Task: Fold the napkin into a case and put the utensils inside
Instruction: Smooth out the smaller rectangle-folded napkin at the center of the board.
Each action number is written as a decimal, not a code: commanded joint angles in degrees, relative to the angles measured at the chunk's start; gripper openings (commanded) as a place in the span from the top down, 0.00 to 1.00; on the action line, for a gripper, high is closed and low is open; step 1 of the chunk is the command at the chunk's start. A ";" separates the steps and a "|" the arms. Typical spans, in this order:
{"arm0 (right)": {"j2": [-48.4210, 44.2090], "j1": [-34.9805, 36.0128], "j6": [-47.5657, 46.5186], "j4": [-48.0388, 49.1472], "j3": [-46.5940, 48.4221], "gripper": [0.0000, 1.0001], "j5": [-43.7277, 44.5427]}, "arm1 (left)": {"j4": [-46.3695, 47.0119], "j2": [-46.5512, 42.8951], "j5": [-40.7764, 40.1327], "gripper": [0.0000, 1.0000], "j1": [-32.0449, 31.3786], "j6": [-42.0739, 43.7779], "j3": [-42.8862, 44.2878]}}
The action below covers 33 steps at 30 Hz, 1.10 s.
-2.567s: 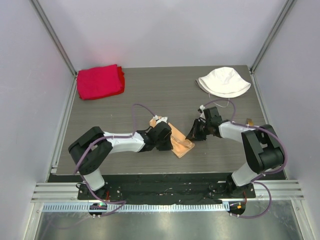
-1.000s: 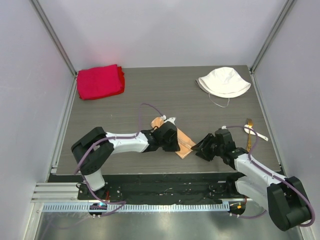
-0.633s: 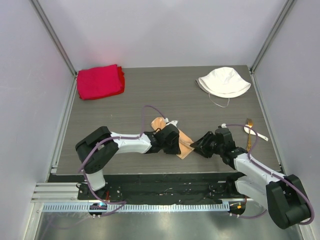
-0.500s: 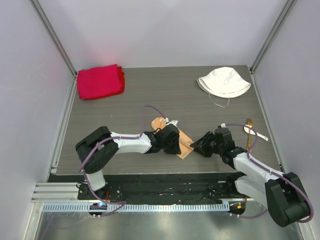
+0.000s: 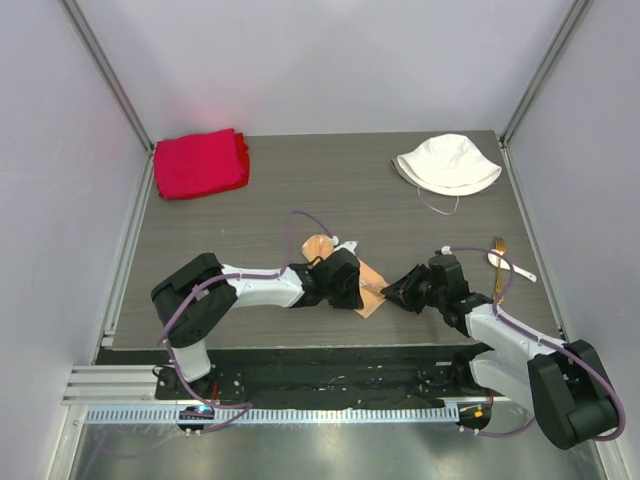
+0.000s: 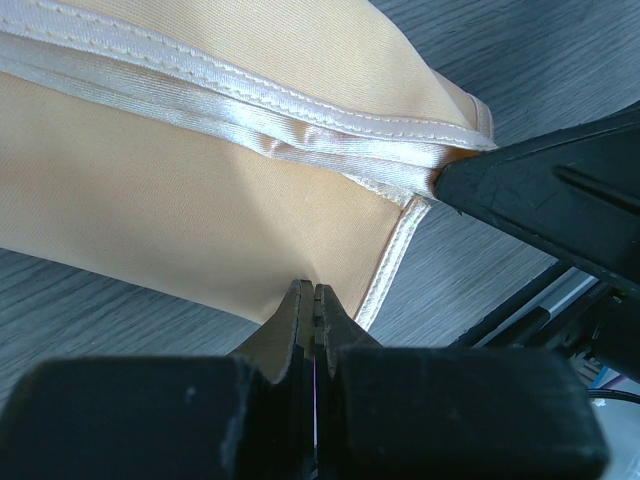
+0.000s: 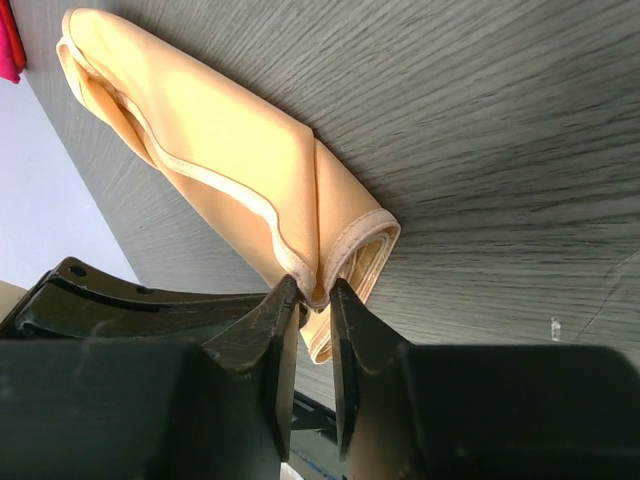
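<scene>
The peach-tan satin napkin (image 5: 320,246) lies folded into a narrow strip at the table's middle front. My left gripper (image 5: 352,288) is over its near part. In the left wrist view its jaws (image 6: 313,292) are shut on the napkin's (image 6: 200,180) lower edge. My right gripper (image 5: 389,292) is at the strip's right end. Its fingers (image 7: 317,292) pinch a folded hem corner of the napkin (image 7: 220,140), and cloth fills the narrow gap. The right gripper's black finger (image 6: 540,190) shows beside that corner. The utensils, a white spoon (image 5: 512,267) and a gold fork (image 5: 497,250), lie to the right.
A thick red cloth (image 5: 200,162) sits at the back left and a white bucket hat (image 5: 447,163) at the back right. The table's front edge (image 5: 300,345) runs just below both grippers. Metal frame posts stand at the back corners.
My right gripper is still at the napkin's right end and its jaws have narrowed onto the folded corner. The left gripper stays shut over the napkin, barely moved.
</scene>
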 commanded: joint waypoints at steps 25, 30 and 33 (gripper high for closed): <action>-5.06 7.62 5.55 -5.43 1.60 0.99 3.70 | 5.73 4.57 -5.41 1.00 -0.70 1.43 3.55; -6.20 8.68 6.87 -4.90 0.19 0.99 5.98 | 5.65 2.92 -5.85 1.00 -1.14 2.04 2.94; -5.77 8.59 6.08 -5.43 1.24 0.99 6.34 | 3.90 -1.91 -4.88 1.00 -1.31 2.66 1.27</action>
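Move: The right fingers, partly open, already straddle the hem at the folded napkin's near right corner; the napkin's middle is roughly 9 cm to their left, 4 cm ahead and 1 cm below. That corner is about 5 cm right and 2 cm back of the left hand, whose shut fingertips rest on the lower layer near its end. The fork lies some 25 cm right and 5 cm ahead of the right hand, the spoon some 28 cm right and 6 cm ahead. The right fingers close and pinch the napkin's hem, lift it nearly 2 cm, then draw it about 2.5 cm back and 2 cm left while sinking most of the way down again. Meanwhile the left hand, fingers shut and kept low, slides about 2 cm right and 1.5 cm forward, bringing its tips under the raised upper hem. ##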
